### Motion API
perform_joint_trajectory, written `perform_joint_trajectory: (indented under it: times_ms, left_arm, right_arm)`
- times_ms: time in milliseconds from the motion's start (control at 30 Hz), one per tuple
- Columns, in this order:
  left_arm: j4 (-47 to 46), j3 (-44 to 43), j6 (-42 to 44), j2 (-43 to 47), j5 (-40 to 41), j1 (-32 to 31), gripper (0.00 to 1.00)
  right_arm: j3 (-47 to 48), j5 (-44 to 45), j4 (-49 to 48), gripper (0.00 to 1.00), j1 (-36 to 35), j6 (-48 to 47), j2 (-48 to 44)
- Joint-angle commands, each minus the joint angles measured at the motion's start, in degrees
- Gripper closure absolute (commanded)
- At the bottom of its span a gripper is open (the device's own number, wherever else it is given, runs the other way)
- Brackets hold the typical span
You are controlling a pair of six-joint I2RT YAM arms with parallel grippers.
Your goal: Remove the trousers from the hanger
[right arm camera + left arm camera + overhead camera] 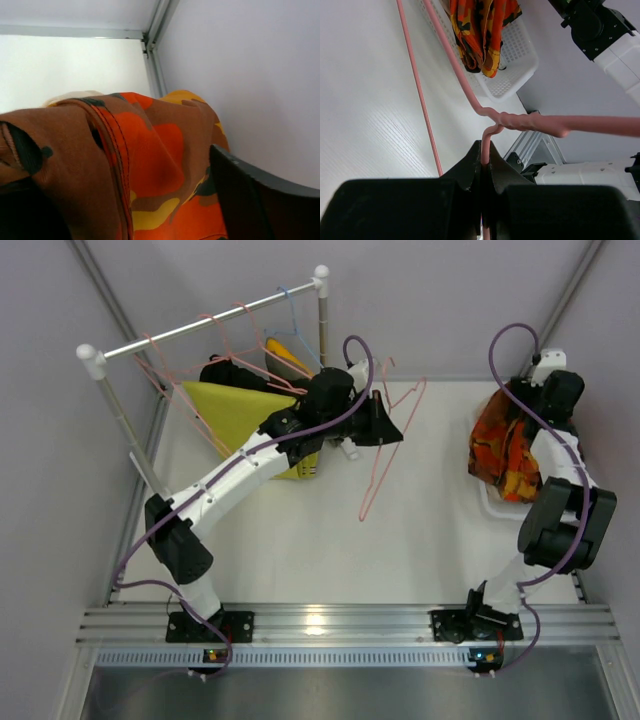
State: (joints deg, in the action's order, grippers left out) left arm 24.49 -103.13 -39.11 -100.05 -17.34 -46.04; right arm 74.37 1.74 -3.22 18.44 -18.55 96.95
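The orange-red patterned trousers (505, 450) lie bunched over the white basket (487, 502) at the right; they also show in the left wrist view (480, 30). My right gripper (528, 425) is at this heap. In the right wrist view the trousers (160, 165) fill the space between its jaws, which stand apart; only its right finger (260, 200) shows plainly. My left gripper (392, 430) is shut on one shoulder of a bare pink hanger (385, 465), held above the table middle; its fingers (486, 150) pinch the wire (530, 121). A pale cream patch (70, 97) shows behind the orange cloth.
A clothes rack (200, 328) stands at the back left with several pink hangers (240, 340) and a blue one (295, 320). A yellow cloth (235, 410) and a black cloth (230, 373) hang under it. Grey walls close the sides.
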Motion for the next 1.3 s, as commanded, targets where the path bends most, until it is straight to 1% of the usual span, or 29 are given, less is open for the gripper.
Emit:
perform_joint_trajectory:
  times_ms: [0, 67, 100, 133, 167, 233, 267, 333, 367, 400, 533, 600, 667, 700, 733, 767, 800, 900, 967, 1033, 1067, 1133, 1200, 1267]
  left_arm:
    - [-3.5, -1.8, 1.6, 4.6, -1.9, 0.1, 1.0]
    - [-3.9, -0.4, 2.2, 5.9, -3.0, 0.1, 1.0]
    - [-4.4, 0.5, 2.3, 7.7, -4.8, 0.1, 1.0]
    - [-5.0, 2.7, 2.5, 8.8, -5.9, 0.1, 1.0]
    - [-6.1, 4.0, 3.3, 10.0, -6.6, -0.1, 1.0]
    - [-6.9, 6.8, 5.3, 14.2, -6.3, -0.3, 1.0]
    - [-7.1, 9.5, 6.3, 15.7, -5.9, -0.3, 1.0]
    - [-6.3, 12.3, 8.2, 20.1, -3.9, -0.3, 1.0]
    - [-6.0, 15.3, 9.0, 21.8, -3.7, -0.3, 1.0]
    - [-5.8, 17.0, 10.1, 25.1, -3.6, -0.3, 1.0]
    - [-5.2, 25.2, 17.4, 34.4, 0.3, -0.2, 1.0]
    - [-3.6, 27.7, 18.6, 38.8, 2.0, 0.8, 1.0]
    - [-0.9, 28.9, 18.8, 41.2, 2.1, 5.3, 1.0]
    - [-0.1, 29.3, 18.8, 43.8, 2.1, 7.1, 1.0]
    - [1.7, 30.2, 19.1, 46.4, 2.4, 10.2, 1.0]
    - [2.0, 30.8, 19.3, 46.4, 2.4, 11.3, 1.0]
    - [2.2, 31.6, 19.4, 49.6, 2.4, 12.3, 1.0]
    - [2.8, 34.7, 18.5, 55.6, 0.9, 18.6, 1.0]
    - [3.5, 36.7, 18.9, 60.5, 1.3, 20.2, 1.0]
    - [4.6, 38.3, 20.1, 63.6, 3.4, 21.9, 1.0]
    - [6.3, 38.7, 20.4, 66.5, 4.6, 22.5, 1.0]
    - [8.9, 39.1, 21.0, 69.0, 6.5, 25.0, 1.0]
    - [12.9, 39.1, 20.1, 72.0, 9.9, 28.2, 1.0]
    - [14.8, 39.1, 19.3, 74.8, 11.4, 30.3, 1.0]
  right_arm:
    - [1.6, -5.2, 1.6, 0.11, 0.0, 1.3, -6.8]
    - [-0.8, -7.1, 3.0, 0.0, 0.0, 0.3, -12.0]
    - [-1.4, -7.6, 3.6, 0.0, 0.1, -0.2, -14.0]
    - [-2.5, -9.0, 5.4, 0.0, 0.2, -0.4, -17.6]
    - [-2.8, -10.0, 7.6, 0.01, 0.3, -0.9, -19.2]
    - [-3.7, -12.1, 9.5, 0.01, 0.6, -1.2, -24.3]
    - [-3.9, -12.6, 11.5, 0.0, 0.5, -1.6, -25.7]
    - [-4.2, -13.2, 12.8, 0.0, 0.7, -1.6, -29.5]
    - [-4.5, -13.3, 13.3, 0.0, 0.7, -1.5, -30.6]
    - [-4.8, -13.3, 13.5, 0.0, 0.8, -0.9, -31.6]
    - [-5.9, -14.7, 13.8, 0.01, 0.8, 0.3, -35.6]
    - [-5.9, -15.0, 14.0, 0.0, 0.8, 0.7, -35.6]
    - [-4.9, -14.9, 15.0, 0.01, 0.8, 1.1, -34.7]
    - [-4.3, -15.0, 15.5, 0.01, 0.8, 1.2, -34.3]
    - [-3.4, -15.1, 16.1, 0.01, 0.8, 1.5, -33.6]
    - [-2.9, -15.2, 16.2, 0.01, 0.8, 1.7, -33.4]
    - [-2.7, -15.2, 16.1, 0.0, 0.7, 1.9, -33.1]
    - [-1.9, -15.5, 15.6, 0.01, 0.6, 2.7, -31.7]
    - [-1.4, -15.6, 15.8, 0.01, 0.3, 3.2, -30.9]
    - [-0.5, -15.5, 16.3, 0.0, 0.1, 3.3, -29.4]
    - [-0.2, -15.4, 16.4, 0.0, -0.1, 3.5, -28.9]
    - [0.5, -15.4, 16.5, 0.01, -0.4, 3.7, -28.0]
    - [1.0, -15.2, 16.4, 0.01, -0.9, 3.9, -27.3]
    - [1.2, -14.9, 16.0, 0.01, -1.7, 3.9, -27.1]
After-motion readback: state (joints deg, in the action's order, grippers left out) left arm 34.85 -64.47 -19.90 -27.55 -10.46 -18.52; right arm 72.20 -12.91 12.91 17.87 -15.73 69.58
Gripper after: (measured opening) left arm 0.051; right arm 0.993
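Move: The rail's left stretch, where the emptied pink hanger in the left hand is headed, lies roughly 43 cm to that hand's left, 12 cm ahead and 12 cm above. Nearer hang the yellow-green trousers, about 28 cm left, 7 cm ahead and 9 cm lower. Around the right hand, the camouflage trousers' middle is some 7 cm left, 3 cm back and 10 cm below; the basket's middle is about 1 cm left, 1 cm back and 18 cm down. The empty pink hanger, still pinched in the left hand, is carried some 32 cm left and 13 cm back towards the rack's left end, rising about 7 cm as the wrist swings counter-clockwise and tips up. From the camouflage trousers the right hand, already mostly open, opens fully and withdraws up, back and left, then sinks and eases forward a little. ##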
